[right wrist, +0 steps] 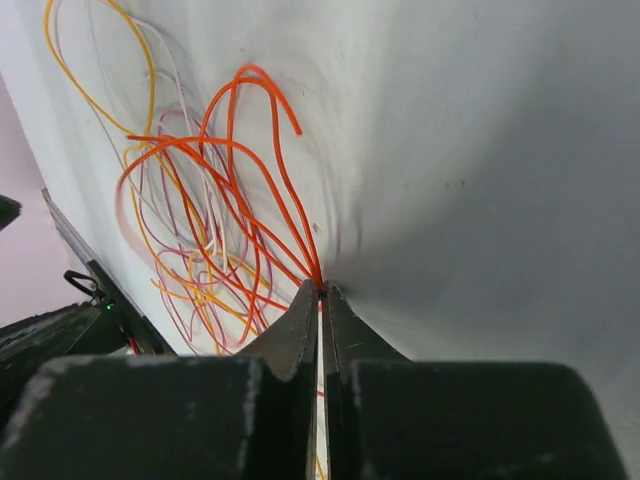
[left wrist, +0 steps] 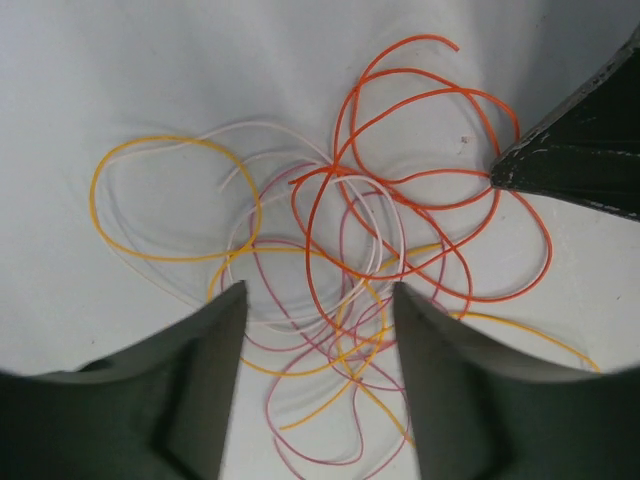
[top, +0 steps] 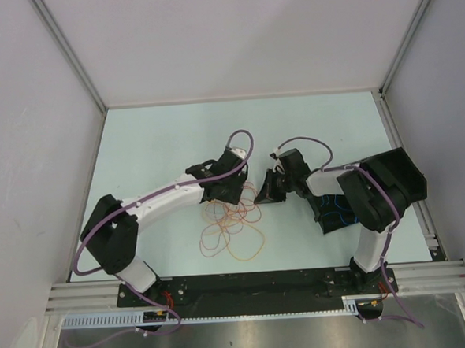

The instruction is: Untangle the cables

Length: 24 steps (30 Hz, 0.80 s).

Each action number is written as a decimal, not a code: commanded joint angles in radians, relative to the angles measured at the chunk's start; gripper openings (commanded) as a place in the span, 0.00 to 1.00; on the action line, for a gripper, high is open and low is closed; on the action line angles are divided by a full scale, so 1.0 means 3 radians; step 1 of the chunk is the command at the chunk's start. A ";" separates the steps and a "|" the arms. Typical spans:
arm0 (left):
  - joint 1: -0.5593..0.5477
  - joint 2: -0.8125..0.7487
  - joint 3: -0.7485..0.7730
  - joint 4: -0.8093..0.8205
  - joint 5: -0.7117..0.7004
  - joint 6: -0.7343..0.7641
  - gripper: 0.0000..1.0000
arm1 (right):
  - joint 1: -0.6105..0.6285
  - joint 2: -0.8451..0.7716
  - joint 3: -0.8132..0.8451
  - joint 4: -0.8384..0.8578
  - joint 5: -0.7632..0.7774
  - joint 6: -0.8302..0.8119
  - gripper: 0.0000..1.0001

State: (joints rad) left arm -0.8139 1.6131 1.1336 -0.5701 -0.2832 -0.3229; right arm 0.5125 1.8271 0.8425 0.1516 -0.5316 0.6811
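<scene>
The cables [top: 234, 225] lie in a loose tangle on the pale table between the two arms. In the left wrist view an orange-red cable [left wrist: 335, 172], a yellow one [left wrist: 94, 195], a pink one [left wrist: 324, 461] and a white one [left wrist: 260, 125] loop across each other. My left gripper [left wrist: 315, 300] hangs open just above the tangle, with strands showing between its fingers and none held. My right gripper [right wrist: 322, 288] is shut on the orange-red cable [right wrist: 250, 70] at the tangle's right edge, low at the table. Its dark fingertip [left wrist: 505, 175] shows in the left wrist view.
Grey walls with aluminium posts [top: 71, 58] enclose the table [top: 175, 138] on three sides. A rail [top: 410, 179] runs along the right edge beside the right arm. Thick purple arm cables [top: 242, 138] arch over both wrists. The arm bases stand on the near frame [top: 255, 283].
</scene>
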 commanded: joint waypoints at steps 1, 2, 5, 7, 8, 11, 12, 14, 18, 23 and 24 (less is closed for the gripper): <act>0.0003 -0.0497 0.0092 -0.0226 -0.0083 -0.0140 0.75 | 0.0035 -0.0418 0.0086 -0.0285 0.0289 -0.0128 0.00; 0.0003 -0.0580 0.0107 -0.0348 -0.0124 -0.0156 0.85 | 0.0040 -0.0506 0.0096 -0.0392 0.0355 -0.0148 0.00; 0.0008 -0.0938 0.0153 -0.0538 -0.0272 -0.0085 0.93 | 0.0071 -0.0843 0.0167 -0.0662 0.0498 -0.0220 0.00; 0.0018 -0.1177 0.0148 -0.0615 -0.0430 -0.0028 0.94 | 0.0091 -0.1007 0.0239 -0.0791 0.0565 -0.0261 0.00; 0.0018 -0.1255 0.0133 -0.0676 -0.0492 0.0043 0.95 | 0.0097 -0.1149 0.0265 -0.0923 0.0636 -0.0276 0.00; 0.0054 -0.1485 -0.0045 -0.0611 -0.0743 0.0186 0.96 | 0.0107 -0.1426 0.0382 -0.1159 0.0779 -0.0332 0.00; 0.0074 -0.1521 -0.0157 -0.0595 -0.0784 0.0197 0.96 | 0.0112 -0.1488 0.0413 -0.1221 0.0815 -0.0348 0.00; 0.0085 -0.1583 -0.0230 -0.0630 -0.0881 0.0182 0.96 | 0.0112 -0.1651 0.0525 -0.1405 0.0927 -0.0409 0.00; 0.0080 -0.1710 -0.0474 -0.0549 -0.0932 0.0197 0.96 | 0.0112 -0.1886 0.0719 -0.1737 0.1137 -0.0537 0.00; 0.0085 -0.1685 -0.0532 -0.0503 -0.0917 0.0197 0.96 | 0.0112 -0.2102 0.1026 -0.2131 0.1444 -0.0705 0.00; 0.0085 -0.1675 -0.0527 -0.0508 -0.0932 0.0197 0.95 | 0.0107 -0.2127 0.1072 -0.2177 0.1500 -0.0731 0.00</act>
State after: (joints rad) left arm -0.7933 1.1255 0.9695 -0.7410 -0.5243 -0.2844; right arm 0.5419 1.2449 1.0752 -0.3908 -0.1879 0.5255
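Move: My right fingers are already shut on the red cable just above the table. Most of that cable bunches about 3 cm to their left and 1 cm farther out, and the yellow-pink-white pile is some 9 cm to the left and 5 cm nearer me. The blue cable's tray section is roughly 22 cm to the right and 3 cm back. From my empty, half-open left hand, the red cable lies about 4 cm right, 2 cm ahead and 7 cm down. Keeping its pinch, my right hand hoists the red cable almost straight up by about 20 cm, easing off to the right, away from the pile, while its fingers tip outward some 25 degrees. My left hand opens wide and gets out of the way, rising about 13 cm while swinging left, then sinking again and ending about 10 cm to the left and slightly back. ##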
